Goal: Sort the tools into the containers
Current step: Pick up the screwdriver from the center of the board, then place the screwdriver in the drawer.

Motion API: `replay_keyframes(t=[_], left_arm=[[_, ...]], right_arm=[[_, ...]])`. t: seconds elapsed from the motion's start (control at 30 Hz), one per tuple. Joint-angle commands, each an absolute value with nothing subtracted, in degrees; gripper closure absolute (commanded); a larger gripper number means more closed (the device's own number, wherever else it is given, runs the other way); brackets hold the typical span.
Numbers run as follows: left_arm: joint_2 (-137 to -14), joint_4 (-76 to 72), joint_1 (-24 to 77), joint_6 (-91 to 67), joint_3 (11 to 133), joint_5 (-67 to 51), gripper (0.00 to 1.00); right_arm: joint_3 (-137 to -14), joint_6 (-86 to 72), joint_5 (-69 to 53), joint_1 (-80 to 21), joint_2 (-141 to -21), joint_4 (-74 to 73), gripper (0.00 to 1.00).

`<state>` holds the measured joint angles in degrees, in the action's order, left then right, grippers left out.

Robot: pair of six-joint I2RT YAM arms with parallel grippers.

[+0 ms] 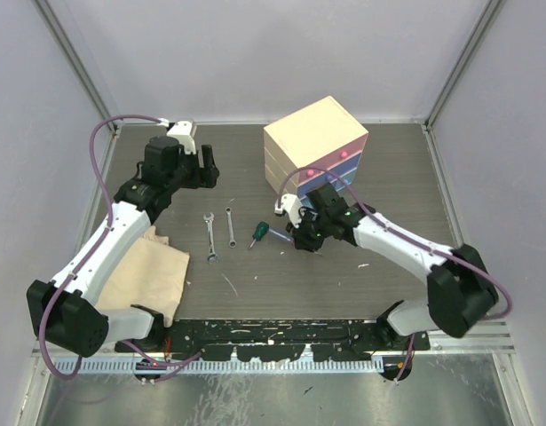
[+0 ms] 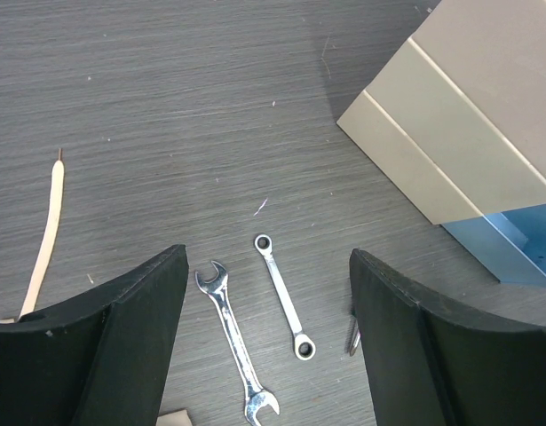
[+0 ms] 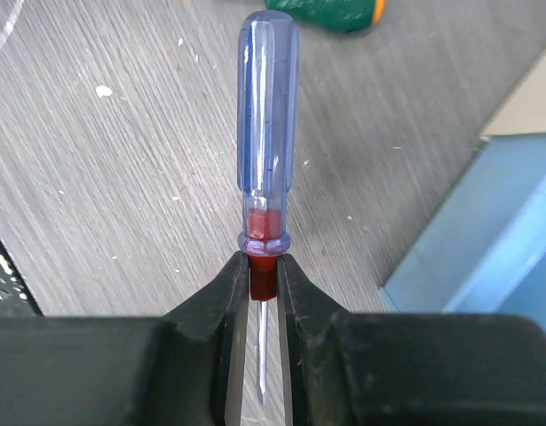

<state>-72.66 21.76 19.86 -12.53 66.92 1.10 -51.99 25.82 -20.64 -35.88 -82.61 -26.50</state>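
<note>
My right gripper (image 3: 265, 275) is shut on the red collar of a screwdriver (image 3: 266, 124) with a clear blue handle, whose shaft runs back between the fingers. It is low over the table beside the open blue drawer (image 3: 486, 240) of the cream chest (image 1: 315, 142). A green-handled screwdriver (image 1: 257, 233) lies just beyond it. My left gripper (image 2: 268, 257) hangs open above two silver wrenches, an open-ended one (image 2: 233, 342) and a ring one (image 2: 284, 295), touching neither. The pink drawer (image 1: 348, 155) is shut.
A beige cloth (image 1: 153, 271) lies at the left under my left arm. A thin pale stick (image 2: 46, 240) rests on the table left of the wrenches. The chest (image 2: 468, 133) stands at the back right.
</note>
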Motion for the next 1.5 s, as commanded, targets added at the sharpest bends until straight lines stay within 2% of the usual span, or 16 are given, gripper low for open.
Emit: replay_keyframes(t=[0.0,0.13,0.3,0.6,1.03,1.23,1.47], left_arm=[[-72.3,20.0,19.7,-11.8,67.2,0.9,0.25],[-72.3,20.1,19.6,-11.8,67.2,0.9,0.25],[-72.3,20.1,19.6,-11.9,67.2,0.8,0.25],[-72.2,20.1,19.6,-11.9,67.1,0.8,0.25],[-72.1,20.1,19.6,-11.7,67.1,1.0,0.25],[-72.1,20.1,19.6,-11.7,67.2,1.0,0.25],[-72.1,20.1,19.6,-11.6,67.1,1.3,0.25]], right_arm=[[-55.0,18.0,-15.7,-35.9,-74.0,-30.2,0.99],[-57.6,15.3,-6.3,-35.9,-70.8,-36.7,0.99],[-61.7,14.8,4.6,-35.3,-74.4,-44.7,0.99],[-66.2,15.5,14.9,-34.4,-80.1,-44.9,0.99],[-70.7,18.2,18.4,-34.4,-88.0,-43.7,0.99],[-71.5,18.9,17.1,-34.4,-90.6,-42.6,0.94],[-68.9,17.7,14.4,-34.4,-88.3,-37.8,0.76]])
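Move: Ahead of the right hand, which already holds the red-and-blue screwdriver, the middle of the open light-blue drawer lies about 7 cm forward, 4 cm to its right and 5 cm below. The cabinet stands some 22 cm forward and 4 cm right. The green screwdriver lies 3 cm forward and 10 cm left, the small wrench 6 cm forward and 18 cm left, both about 6 cm lower. From the left hand, the drawer is roughly 24 cm right, 5 cm back and 22 cm below. Lifting first by about 6 cm, the right hand swings some 10 cm to the right and then on forward about 7 cm, sinking again by roughly half the lift, which brings the screwdriver's handle over the open light-blue drawer. The wrist turns clockwise and rolls about 30 degrees, so the fingers go from leaning left to pointing steeply down and forward, keeping their closed grip at the red collar. ##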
